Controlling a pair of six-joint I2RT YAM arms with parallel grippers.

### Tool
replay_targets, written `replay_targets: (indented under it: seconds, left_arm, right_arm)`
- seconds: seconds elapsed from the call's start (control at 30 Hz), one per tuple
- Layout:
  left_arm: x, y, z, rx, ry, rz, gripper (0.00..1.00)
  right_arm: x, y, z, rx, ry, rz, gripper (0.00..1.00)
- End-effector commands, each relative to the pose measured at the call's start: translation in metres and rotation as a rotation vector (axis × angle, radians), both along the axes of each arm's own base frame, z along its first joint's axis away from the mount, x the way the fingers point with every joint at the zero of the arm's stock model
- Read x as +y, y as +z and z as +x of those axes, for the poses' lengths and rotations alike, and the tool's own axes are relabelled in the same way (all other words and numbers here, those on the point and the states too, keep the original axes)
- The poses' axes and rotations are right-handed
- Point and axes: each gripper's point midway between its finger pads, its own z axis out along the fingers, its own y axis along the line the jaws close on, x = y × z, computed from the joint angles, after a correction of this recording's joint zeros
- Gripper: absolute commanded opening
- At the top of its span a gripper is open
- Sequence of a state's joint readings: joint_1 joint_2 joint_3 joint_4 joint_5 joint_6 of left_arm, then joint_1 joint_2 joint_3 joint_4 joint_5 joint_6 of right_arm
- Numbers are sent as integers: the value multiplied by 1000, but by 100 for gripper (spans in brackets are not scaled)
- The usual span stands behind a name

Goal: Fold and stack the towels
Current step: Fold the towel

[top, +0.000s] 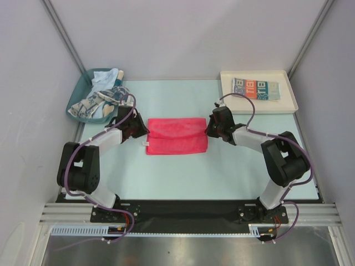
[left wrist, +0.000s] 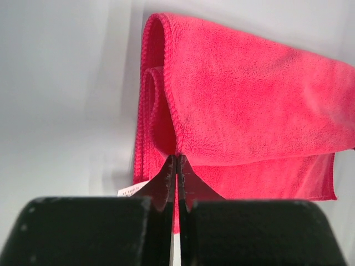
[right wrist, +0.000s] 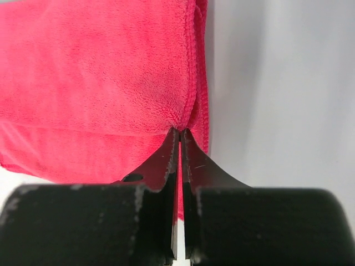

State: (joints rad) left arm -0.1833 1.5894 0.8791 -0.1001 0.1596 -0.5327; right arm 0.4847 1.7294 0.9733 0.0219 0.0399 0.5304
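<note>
The red-pink towel (top: 176, 136) lies folded at the table's middle, its top layer slightly crumpled. My left gripper (top: 145, 130) pinches its left edge, and in the left wrist view the gripper (left wrist: 177, 158) is shut on a fold of the towel (left wrist: 249, 105). My right gripper (top: 209, 130) holds the right edge. In the right wrist view that gripper (right wrist: 179, 132) is shut on the upper layer of the towel (right wrist: 94, 83). A lettered teal, white and orange towel (top: 255, 87) lies folded in the tray. A blue-and-white patterned towel (top: 102, 101) and a pale blue towel (top: 108, 77) sit crumpled in the bin.
The teal bin (top: 79, 92) stands at the back left, close behind the left arm. The white tray (top: 260, 106) sits at the back right. Grey walls enclose the table on three sides. A white label (left wrist: 133, 190) sticks out of the red towel's left edge.
</note>
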Motion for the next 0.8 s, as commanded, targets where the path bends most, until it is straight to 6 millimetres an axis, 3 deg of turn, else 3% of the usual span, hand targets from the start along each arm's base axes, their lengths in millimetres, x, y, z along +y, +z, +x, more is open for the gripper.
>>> replay_targets:
  seconds: [0.0, 0.33, 0.6, 0.77]
  left_arm:
    - [-3, 40, 9, -91, -10, -4, 0]
    - [-2, 62, -3, -120, -18, -15, 0]
    - [0, 68, -17, -137, -23, -19, 0]
    - [-2, 56, -29, -115, -27, -38, 0]
  right_arm:
    - [2, 47, 13, -108, -8, 26, 0]
    - [-8, 85, -1, -156, -12, 28, 0]
    - [-15, 73, -20, -130, -7, 16, 0]
    - [-14, 61, -33, -110, 1, 16, 0]
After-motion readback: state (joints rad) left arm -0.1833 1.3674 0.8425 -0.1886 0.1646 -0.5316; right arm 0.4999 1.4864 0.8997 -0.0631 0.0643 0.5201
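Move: I already hold the pink towel's loose upper fold by a corner in each hand, a few centimetres off the table. The towel's near left corner lies about 9 cm back from my left hand and straight below that line; its near right corner about 8 cm back from my right hand. The white tag is some 5 cm back from my left hand and 1 cm to its left. The tray's folded towel lies about 19 cm ahead of my right hand and 22 cm to its right. I lift the pinched fold with both hands together, left about 5 cm and right nearly 7, then curve back towards my bases by 2 to 3 cm, beginning to sink again, the right hand more so. My right hand also drifts a little outward to the right, both sets of fingers tip up about 5 degrees, and both grips stay shut on the corners. ##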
